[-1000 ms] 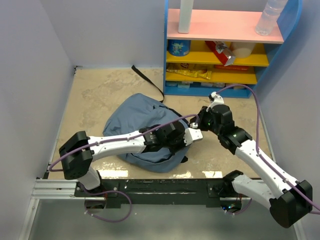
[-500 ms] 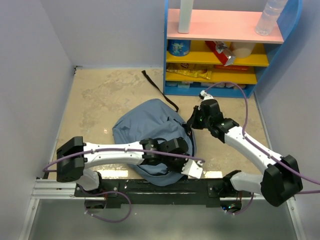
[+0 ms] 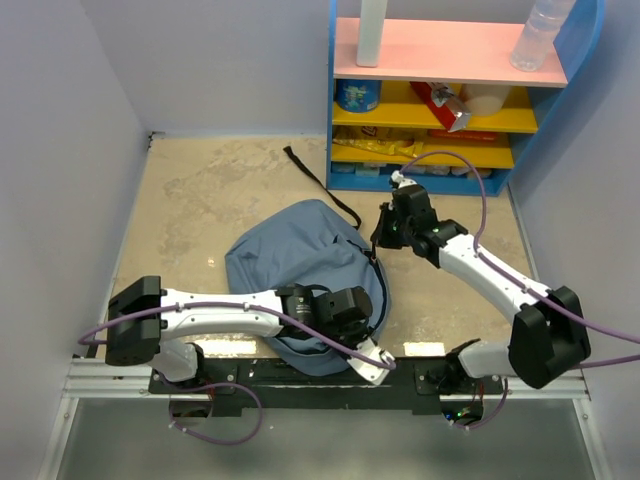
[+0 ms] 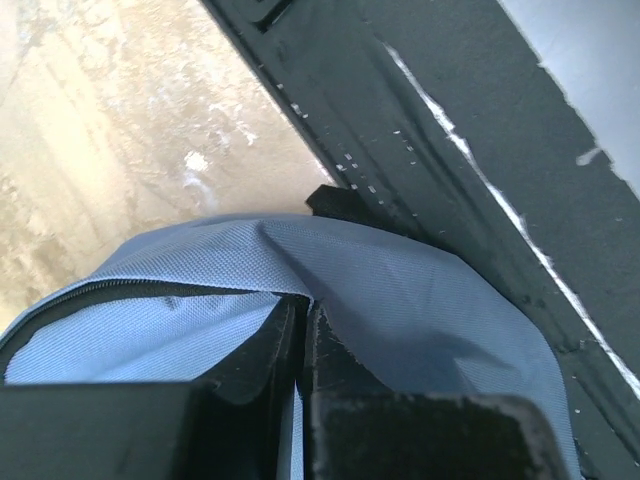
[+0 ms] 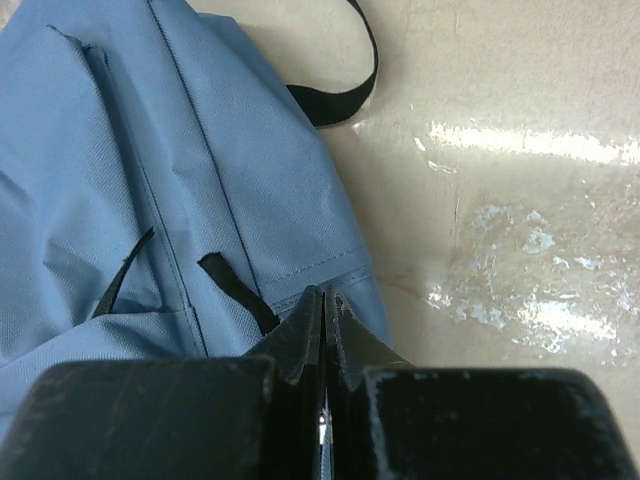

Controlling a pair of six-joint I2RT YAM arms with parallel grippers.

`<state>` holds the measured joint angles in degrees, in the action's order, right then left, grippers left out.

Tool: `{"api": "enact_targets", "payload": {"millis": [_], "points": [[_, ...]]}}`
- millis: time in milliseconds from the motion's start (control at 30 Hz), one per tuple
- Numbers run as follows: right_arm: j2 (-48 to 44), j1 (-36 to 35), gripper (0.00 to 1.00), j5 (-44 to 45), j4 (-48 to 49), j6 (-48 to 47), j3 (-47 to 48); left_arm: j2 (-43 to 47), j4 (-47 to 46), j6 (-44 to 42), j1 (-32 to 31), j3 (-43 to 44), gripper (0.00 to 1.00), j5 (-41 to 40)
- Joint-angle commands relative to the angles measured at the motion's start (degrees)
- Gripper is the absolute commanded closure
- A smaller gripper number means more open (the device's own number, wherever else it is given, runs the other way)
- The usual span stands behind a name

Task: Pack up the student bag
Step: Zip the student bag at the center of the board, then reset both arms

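Observation:
The student bag [image 3: 300,262], slate-blue and soft, lies crumpled on the tan tabletop just ahead of the arm bases. My left gripper [image 3: 372,352] is at the bag's near right corner, by the front rail. In the left wrist view it [image 4: 303,305] is shut on a fold of the bag [image 4: 420,310], and the fabric puckers at the tips. My right gripper [image 3: 384,230] rests at the bag's far right edge. In the right wrist view it [image 5: 323,295] is shut, its tips lie over the hem of the bag [image 5: 150,150], and no fabric shows between the jaws.
A blue shelf unit [image 3: 440,185] with a pink top stands at the back right, holding packets, a can and a clear bottle [image 3: 540,35]. A black strap [image 3: 322,187] trails from the bag toward the shelf. The black front rail [image 3: 300,372] runs beside the left gripper. Pale walls close in both sides.
My left gripper swung from the bag's right side to its near corner and closed on the fabric. My right gripper moved lower. The bag bunched up and shifted right.

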<state>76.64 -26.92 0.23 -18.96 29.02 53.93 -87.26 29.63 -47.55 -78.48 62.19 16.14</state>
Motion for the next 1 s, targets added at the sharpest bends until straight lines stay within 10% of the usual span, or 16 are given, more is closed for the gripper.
{"api": "enact_targets", "payload": {"millis": [0,167,333,533,767,967], "points": [[1.93,2.31,1.0,5.66,14.48,-1.33,6.97,1.57,1.23,4.99,-2.21,-1.2,0.89,1.28],[5.53,3.45,1.0,5.4,14.83,-0.8,11.98,-0.18,0.95,7.83,3.67,4.6,0.72,3.1],[5.54,3.8,0.96,5.66,13.96,-2.64,14.97,0.43,3.77,6.86,5.43,8.8,0.27,-0.05],[8.7,6.26,0.02,2.58,7.98,-3.43,21.81,-4.13,13.05,14.32,21.48,29.79,0.1,-1.73],[1.24,6.26,0.01,0.73,4.39,-2.91,16.48,-1.09,14.52,21.69,39.76,40.65,0.0,-3.66],[-9.98,6.35,0.01,3.81,-1.17,-5.02,9.01,15.7,-1.13,28.46,55.79,19.4,0.0,-9.26]]}}
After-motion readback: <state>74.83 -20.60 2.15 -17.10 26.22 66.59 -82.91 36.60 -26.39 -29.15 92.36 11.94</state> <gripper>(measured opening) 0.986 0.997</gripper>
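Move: The student bag, its zip end pinched in the left fingers and the black tab at the zip's far end in the right, has its middle about 14 cm ahead of the left hand, 12 cm to its left and some 5 cm below. From the right hand that middle is about 9 cm back, 15 cm left and 8 cm below. The long black strap lies roughly 13 cm ahead of the right hand, 12 cm left and 12 cm down. The bag is let go at both ends: the left fingers open from the zip's near end while easing forward, then sweep about 30 cm forward, 22 cm up and finally left over the bag, turning counter-clockwise. The right hand first draws the tab forward and up, opens wide off it, tops out some 12 cm higher, then backs off about 5 cm. ##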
